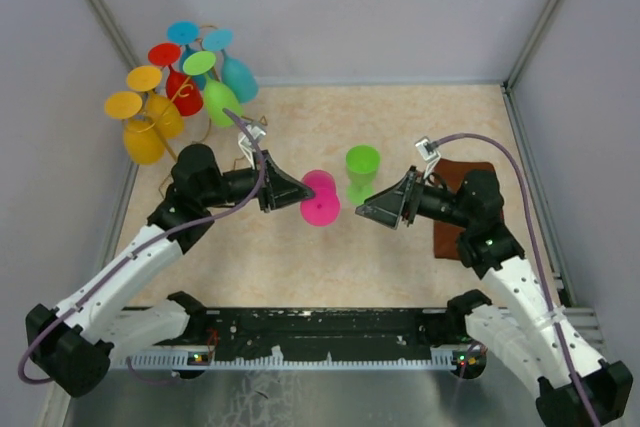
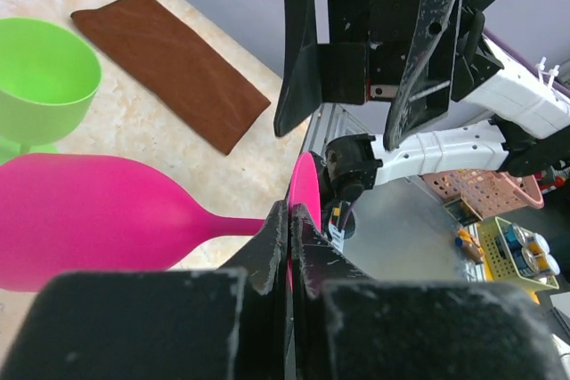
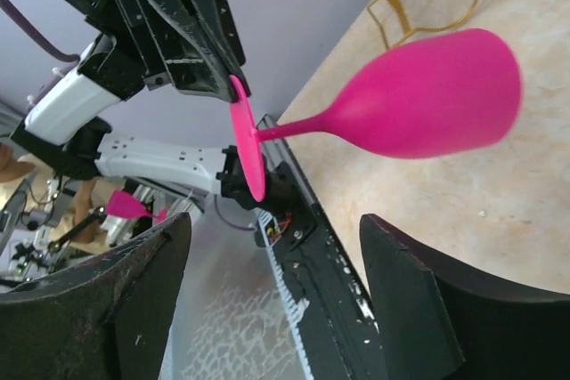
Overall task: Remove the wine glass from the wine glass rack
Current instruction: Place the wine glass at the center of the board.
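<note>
A pink wine glass (image 1: 320,199) hangs upside down over the middle of the table. My left gripper (image 1: 298,192) is shut on the thin foot disc (image 3: 248,153). In the left wrist view the pink bowl (image 2: 89,220) points left, and the foot sits edge-on between the fingertips of the left gripper (image 2: 291,220). My right gripper (image 1: 365,212) faces the glass from the right, open, with nothing between its fingers (image 3: 401,300). The pink glass (image 3: 427,95) lies beyond and above the right gripper (image 3: 276,224). The golden wire wine glass rack (image 1: 185,87) stands at the far left corner with several coloured glasses hanging on it.
A green wine glass (image 1: 361,169) stands upright just behind the two grippers. A brown cloth (image 1: 455,209) lies flat under the right arm. Grey walls enclose the table on the left, far and right sides. The rack's wavy base wire (image 3: 392,6) shows behind the pink glass.
</note>
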Tool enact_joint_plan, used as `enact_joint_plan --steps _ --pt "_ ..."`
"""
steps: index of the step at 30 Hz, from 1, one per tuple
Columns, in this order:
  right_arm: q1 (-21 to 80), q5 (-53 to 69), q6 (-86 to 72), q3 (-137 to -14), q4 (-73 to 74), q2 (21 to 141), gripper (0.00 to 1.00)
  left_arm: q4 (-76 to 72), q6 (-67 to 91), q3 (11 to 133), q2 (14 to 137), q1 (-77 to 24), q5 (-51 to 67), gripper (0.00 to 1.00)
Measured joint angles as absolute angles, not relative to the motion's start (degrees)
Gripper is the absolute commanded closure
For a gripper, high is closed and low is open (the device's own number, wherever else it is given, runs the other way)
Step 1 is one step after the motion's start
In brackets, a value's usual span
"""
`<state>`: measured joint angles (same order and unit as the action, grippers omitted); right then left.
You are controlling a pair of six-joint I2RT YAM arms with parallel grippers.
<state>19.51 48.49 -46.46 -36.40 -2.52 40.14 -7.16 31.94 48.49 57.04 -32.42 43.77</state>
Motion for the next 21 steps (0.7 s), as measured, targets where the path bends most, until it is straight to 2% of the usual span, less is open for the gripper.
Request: enact_joint_plan --steps 5,11,19,20,21 --pt "27.0 44.7 -45.8 -37.4 -4.8 43.4 0.4 -8.1 32.2 48.2 57.2 -36.3 40.7 1.0" --pt "30.9 42.9 -45.4 -37.6 -6.5 46.5 0.59 -8.6 32.8 47.7 57.4 -38.7 38.1 1.0" --pt "32.2 43.3 -45.5 -37.6 -9.0 48.1 0.96 -9.0 32.8 47.7 57.8 -39.7 36.4 1.0" --pt "32.2 43.3 -45.5 -37.6 -9.1 48.1 1.0 -9.0 32.8 47.7 57.8 -39.8 36.4 1.0" --pt "32.2 43.3 -45.5 -37.6 -9.2 48.1 1.0 -9.0 32.8 47.7 57.8 -39.8 36.4 0.98"
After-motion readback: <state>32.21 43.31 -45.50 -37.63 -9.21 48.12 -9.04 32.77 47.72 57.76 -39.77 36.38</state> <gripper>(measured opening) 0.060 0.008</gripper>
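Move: The pink wine glass is already held by the rim of its foot in the left fingers, bowl pointing ahead and down. The middle of the foot is about 9 cm to the right hand's left, level fore-and-aft and 1 cm below. The right gripper lies some 12 cm right of the left hand, 1 cm back and 2 cm lower. The standing green glass is about 13 cm ahead of the right hand, 1 cm to its right and 13 cm below; the brown cloth is 30 cm right, 10 cm ahead, 22 cm below. The pink glass's foot is offered to the right hand: the left, keeping its pinch, eases about 2 cm to the right and 1 cm back, slowing to a hold. Meanwhile the right, its open fingers pointing left, reaches about 5 cm left towards the foot, drawing back slightly and turning a little counter-clockwise, then shuts its pads on the foot's near-side rim, opposite the left fingers. ##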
